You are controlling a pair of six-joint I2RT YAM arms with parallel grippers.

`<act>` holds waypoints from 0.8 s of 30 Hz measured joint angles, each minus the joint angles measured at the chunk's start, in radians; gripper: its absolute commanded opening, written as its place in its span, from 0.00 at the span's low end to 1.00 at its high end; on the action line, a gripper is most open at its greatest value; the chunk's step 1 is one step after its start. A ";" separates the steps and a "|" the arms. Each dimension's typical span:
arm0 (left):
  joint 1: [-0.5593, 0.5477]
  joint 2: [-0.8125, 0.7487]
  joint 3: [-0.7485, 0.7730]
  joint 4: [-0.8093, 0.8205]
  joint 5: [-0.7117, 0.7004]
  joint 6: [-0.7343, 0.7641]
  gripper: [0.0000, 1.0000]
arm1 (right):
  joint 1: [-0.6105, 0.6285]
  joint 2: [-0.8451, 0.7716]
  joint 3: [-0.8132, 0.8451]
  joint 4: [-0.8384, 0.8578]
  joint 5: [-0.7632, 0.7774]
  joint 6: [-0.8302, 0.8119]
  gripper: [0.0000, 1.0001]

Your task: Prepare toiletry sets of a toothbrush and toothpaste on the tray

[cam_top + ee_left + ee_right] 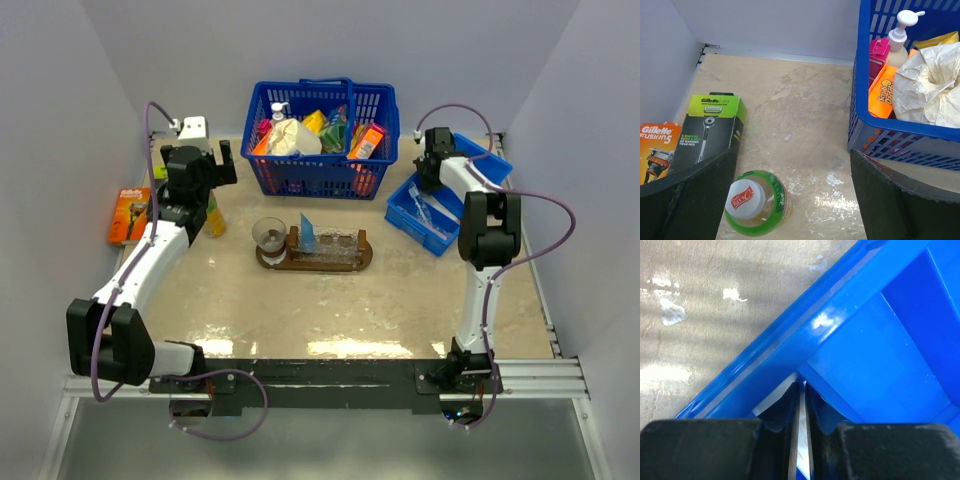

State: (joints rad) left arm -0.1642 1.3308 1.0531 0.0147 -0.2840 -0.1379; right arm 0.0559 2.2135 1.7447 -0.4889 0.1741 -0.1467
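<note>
The dark brown oval tray [362,257] lies mid-table and carries clear glass cups [338,243]. A blue wedge-shaped toothpaste tube [308,235] stands in one of them. My right gripper [430,172] [802,390] reaches down into a corner of the blue bin [405,213] [875,355]. Its jaws are nearly shut and empty above a thin, flat whitish-blue packet [801,440], and I cannot tell whether this is a toothbrush or toothpaste. My left gripper [205,165] [795,200] hovers wide open at the far left, holding nothing. No toothbrush can be made out for certain.
A blue basket [320,135] [880,125] full of goods stands behind the tray. A green bottle with a white cap [756,202] stands on the table below my left fingers. Razor boxes [710,127] [130,215] lie along the left wall. Pale wrapped items [432,215] lie in the bin.
</note>
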 measured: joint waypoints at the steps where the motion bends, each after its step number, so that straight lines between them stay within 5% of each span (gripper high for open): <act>1: 0.001 0.002 0.000 0.000 0.000 0.000 1.00 | 0.000 -0.002 0.000 -0.003 -0.001 0.003 0.17; 13: 0.007 0.013 0.000 -0.002 0.003 -0.002 1.00 | -0.035 -0.007 0.080 -0.132 -0.117 0.031 0.47; 24: 0.007 0.035 0.011 -0.003 0.004 -0.008 1.00 | -0.044 0.042 0.119 -0.194 -0.192 0.013 0.45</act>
State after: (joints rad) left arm -0.1570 1.3655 1.0641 0.0116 -0.2802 -0.1463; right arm 0.0116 2.2559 1.8633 -0.6830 -0.0174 -0.1333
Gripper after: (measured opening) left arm 0.997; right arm 0.484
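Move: The right hand's nearly shut fingertips are low inside the blue tray, at one end of the white toothbrush pack, whose middle lies about 4 cm back, 1 cm to the right and 2 cm below. The tray's left rim is about 3 cm to the left, level fore and aft. The wooden rack stands some 25 cm left and 15 cm back; the blue basket, about 26 cm left and 10 cm ahead. From the left hand the pack is roughly 57 cm right, 5 cm ahead and 23 cm below. The right hand spreads its fingers from nearly shut to about half open as it rises some 1.5 cm and eases back, its left side tipping up and the fingers turning steeper by roughly 12 degrees in all. It then sinks again by nearly 2 cm while drawing back to about 1.5 cm from its start and 1 cm to the left, so that the open fingertips come to either side of the white toothbrush pack beside the tray's left rim, without closing. ##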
